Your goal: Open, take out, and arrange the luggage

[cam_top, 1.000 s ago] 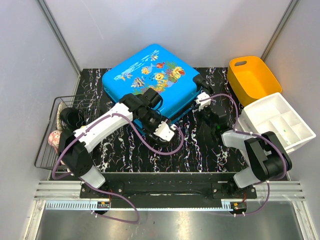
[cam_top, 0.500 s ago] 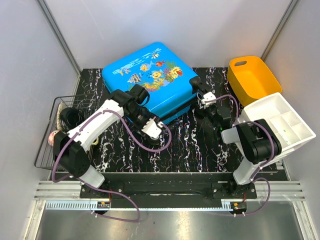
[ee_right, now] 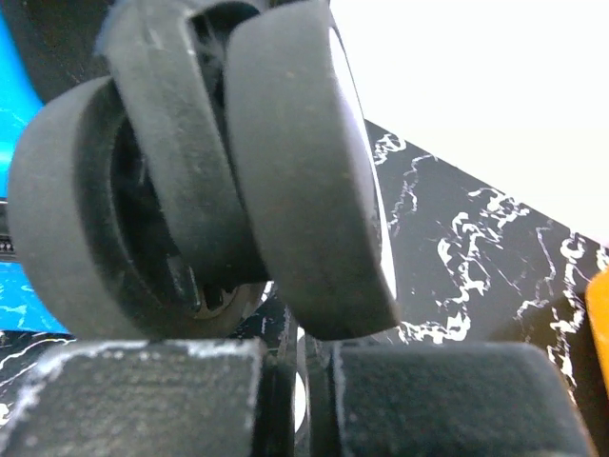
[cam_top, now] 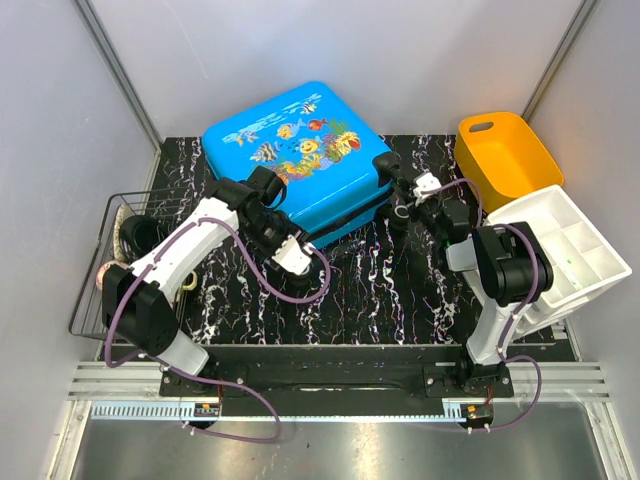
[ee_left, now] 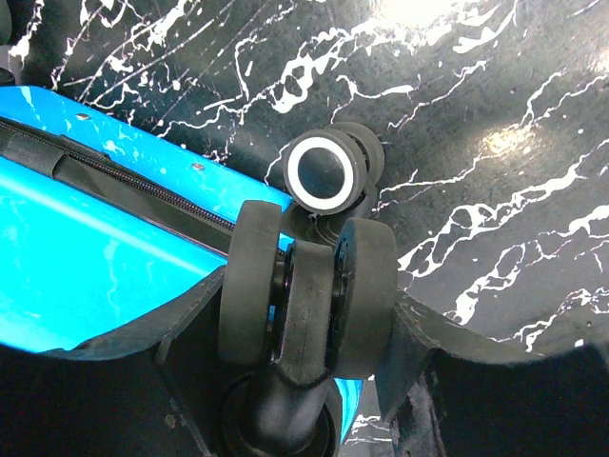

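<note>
The luggage (cam_top: 290, 150) is a bright-blue fish-print suitcase lying closed and flat at the back of the marbled table. My left gripper (cam_top: 262, 192) is at its near-left corner. In the left wrist view its fingers (ee_left: 190, 319) press on both sides of a black double wheel (ee_left: 366, 286); a second wheel with a white ring (ee_left: 324, 173) lies beyond. My right gripper (cam_top: 396, 188) is at the suitcase's right corner, shut and holding nothing. Its closed fingertips (ee_right: 300, 357) sit just under another black double wheel (ee_right: 285, 162).
An orange bin (cam_top: 505, 155) stands at the back right, with a white compartment organiser (cam_top: 555, 250) in front of it. A wire basket (cam_top: 120, 250) holding a few items stands on the table at its left edge. Grey walls close in the back and sides.
The suitcase has slid back and to the left, turning a little. My left gripper moved left and back with the wheel. My right gripper moved back towards the right corner wheel.
</note>
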Controlling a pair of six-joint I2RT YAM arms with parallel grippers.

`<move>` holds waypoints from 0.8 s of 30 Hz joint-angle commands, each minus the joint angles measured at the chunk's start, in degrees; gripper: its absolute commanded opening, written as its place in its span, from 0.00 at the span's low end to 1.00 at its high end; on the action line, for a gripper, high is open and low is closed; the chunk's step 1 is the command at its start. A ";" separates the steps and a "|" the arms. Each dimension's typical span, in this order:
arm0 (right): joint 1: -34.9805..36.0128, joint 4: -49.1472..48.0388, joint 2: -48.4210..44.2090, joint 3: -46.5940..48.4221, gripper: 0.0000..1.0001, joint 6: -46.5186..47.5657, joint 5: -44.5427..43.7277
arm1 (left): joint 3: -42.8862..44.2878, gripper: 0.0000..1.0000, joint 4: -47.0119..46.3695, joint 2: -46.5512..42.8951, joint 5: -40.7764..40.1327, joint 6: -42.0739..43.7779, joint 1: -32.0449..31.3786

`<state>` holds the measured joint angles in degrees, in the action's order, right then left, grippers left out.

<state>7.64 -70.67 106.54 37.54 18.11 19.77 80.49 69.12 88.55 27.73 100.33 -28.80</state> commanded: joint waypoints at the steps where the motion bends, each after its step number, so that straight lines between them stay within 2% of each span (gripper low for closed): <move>1: -5.00 -4.74 1.47 5.08 0.00 -1.49 -1.41 | -3.84 0.00 10.51 1.01 -16.21 -9.02 7.61; 10: -9.39 -2.98 4.55 10.53 0.00 -3.87 5.54 | -3.32 0.00 13.23 2.24 -18.23 -6.56 8.93; 24: -9.48 -2.54 14.30 24.77 0.00 -9.93 13.88 | -2.27 0.00 14.28 4.87 -20.78 -2.86 9.02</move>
<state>1.28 -69.52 119.24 55.40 8.69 40.38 80.34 70.67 89.03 24.77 105.14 -26.33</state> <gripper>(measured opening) 0.007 0.574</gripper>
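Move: The suitcase's far upper wheel sits at the right hand's shut fingers, some 3 cm to their left and 4 cm above. The far lower wheel is about 3 cm left, 2 cm back and 10 cm down; the orange basket's middle is roughly 19 cm right and 5 cm ahead, lower down. The left hand already grips the near upper wheel; from it the suitcase's middle lies some 18 cm ahead, barely left, and the near lower wheel 3 cm back, 3 cm right and 10 cm down. The far upper wheel is passed on its right side by the right hand, fingers kept shut, heading forward about 5 cm with a slight leftward drift and turning some 15 degrees counter-clockwise, fingertips towards the suitcase's zipped corner. Meanwhile the near upper wheel stays pinched in the left hand, which eases about 2 cm left and a little forward. ##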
